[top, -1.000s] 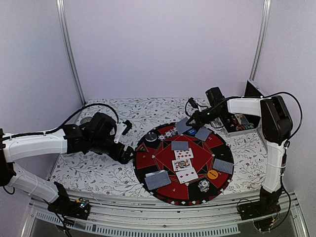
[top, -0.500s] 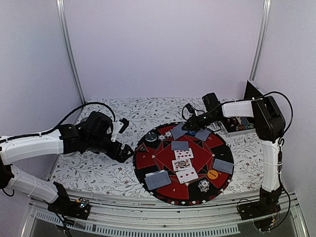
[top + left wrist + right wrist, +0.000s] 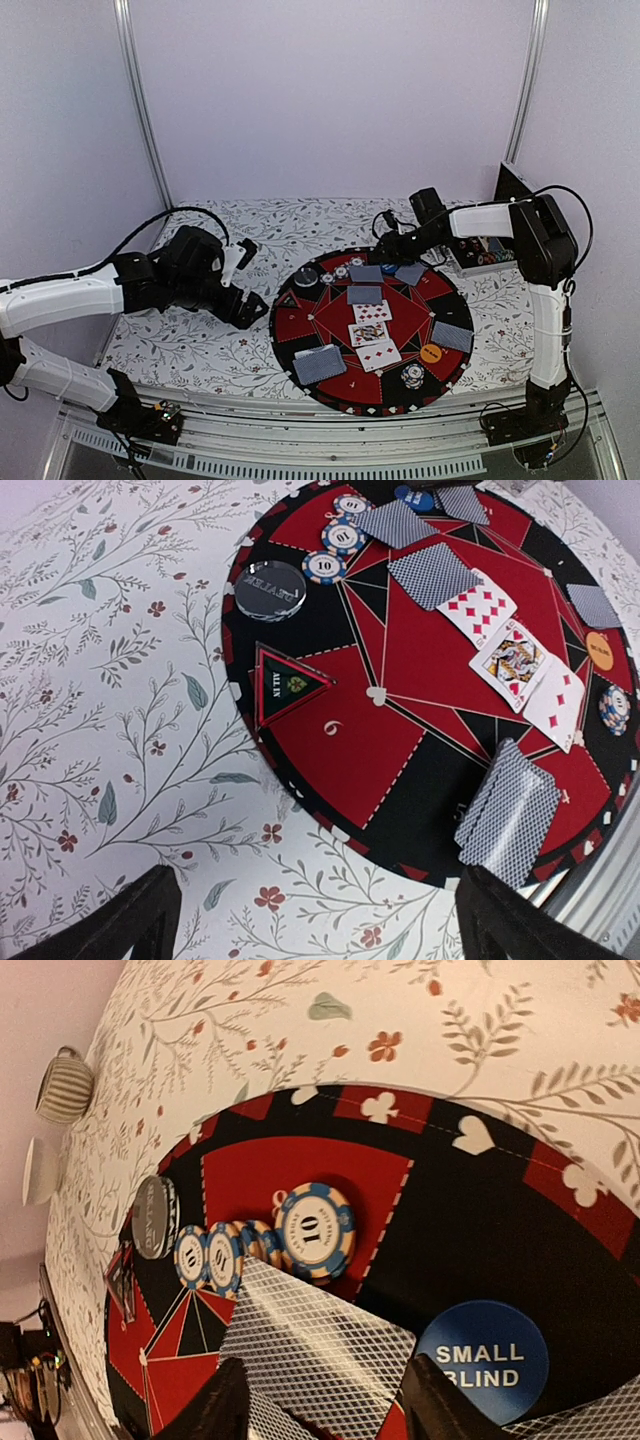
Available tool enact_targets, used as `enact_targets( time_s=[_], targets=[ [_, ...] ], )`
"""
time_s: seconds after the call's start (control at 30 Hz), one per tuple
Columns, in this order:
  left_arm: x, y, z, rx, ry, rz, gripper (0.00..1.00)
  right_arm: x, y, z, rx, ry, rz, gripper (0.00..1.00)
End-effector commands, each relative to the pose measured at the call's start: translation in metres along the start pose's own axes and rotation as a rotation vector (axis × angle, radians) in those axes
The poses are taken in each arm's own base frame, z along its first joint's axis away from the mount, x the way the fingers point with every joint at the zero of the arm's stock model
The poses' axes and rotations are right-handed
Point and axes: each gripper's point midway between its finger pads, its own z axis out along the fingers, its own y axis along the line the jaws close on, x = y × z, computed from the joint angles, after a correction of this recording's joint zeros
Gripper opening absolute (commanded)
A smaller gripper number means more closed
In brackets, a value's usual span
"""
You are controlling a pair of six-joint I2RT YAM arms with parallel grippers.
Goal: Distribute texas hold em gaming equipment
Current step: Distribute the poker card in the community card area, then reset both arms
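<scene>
On the round red-and-black mat a grey-blue-backed card lies flat at the far edge, beside blue-and-white chips and the blue "small blind" disc. My right gripper hovers over that card, open, its fingers on either side and off it. My left gripper hangs wide open and empty above the tablecloth by the mat's left rim, near the black-red triangle and the dark disc. Three face-up cards lie mid-mat. A deck sits near the front.
A box of chips stands off the mat at the back right. On the mat's right side are an orange disc, a chip stack and a face-down card. Floral cloth covers the table.
My right gripper came down to the mat's far edge and opened, letting go of the card, which now lies flat. My left arm drew back slightly to the left.
</scene>
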Motion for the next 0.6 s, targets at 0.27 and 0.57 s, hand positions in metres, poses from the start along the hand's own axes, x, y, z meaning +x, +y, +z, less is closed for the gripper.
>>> enact_targets(
  time_s=[0.27, 0.57],
  targets=[
    [-0.065, 0.081, -0.03, -0.259, -0.243, -0.186, 0.98, -0.07, 0.055, -0.157, 0.248, -0.38, -0.238, 0.99],
    [-0.051, 0.227, -0.091, -0.87, -0.546, -0.414, 0.98, -0.019, -0.016, -0.342, 0.508, -0.932, -0.256, 0.99]
  ],
)
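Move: The poker card just laid down lies roughly 4 cm to the left of the right hand, 2 cm back and 3 cm below. At the same level, the small blind disc is about 2 cm right and 1 cm ahead of that hand, another face-down card 8 cm right and 1 cm back, and the far card of the community row 4 cm left and 8 cm back. From the left hand, the laid card is some 18 cm ahead, 29 cm right and 12 cm below. Clear of the laid card, the right fingers spread from half to fully open and the hand lifts fast, about 25 cm up and 17 cm to the right with a little draw back, pitching up some 45 degrees and turning clockwise. The left hand, empty and still wide open, swings away from the board, left and forward with some rise, turning counter-clockwise about 40 degrees. ##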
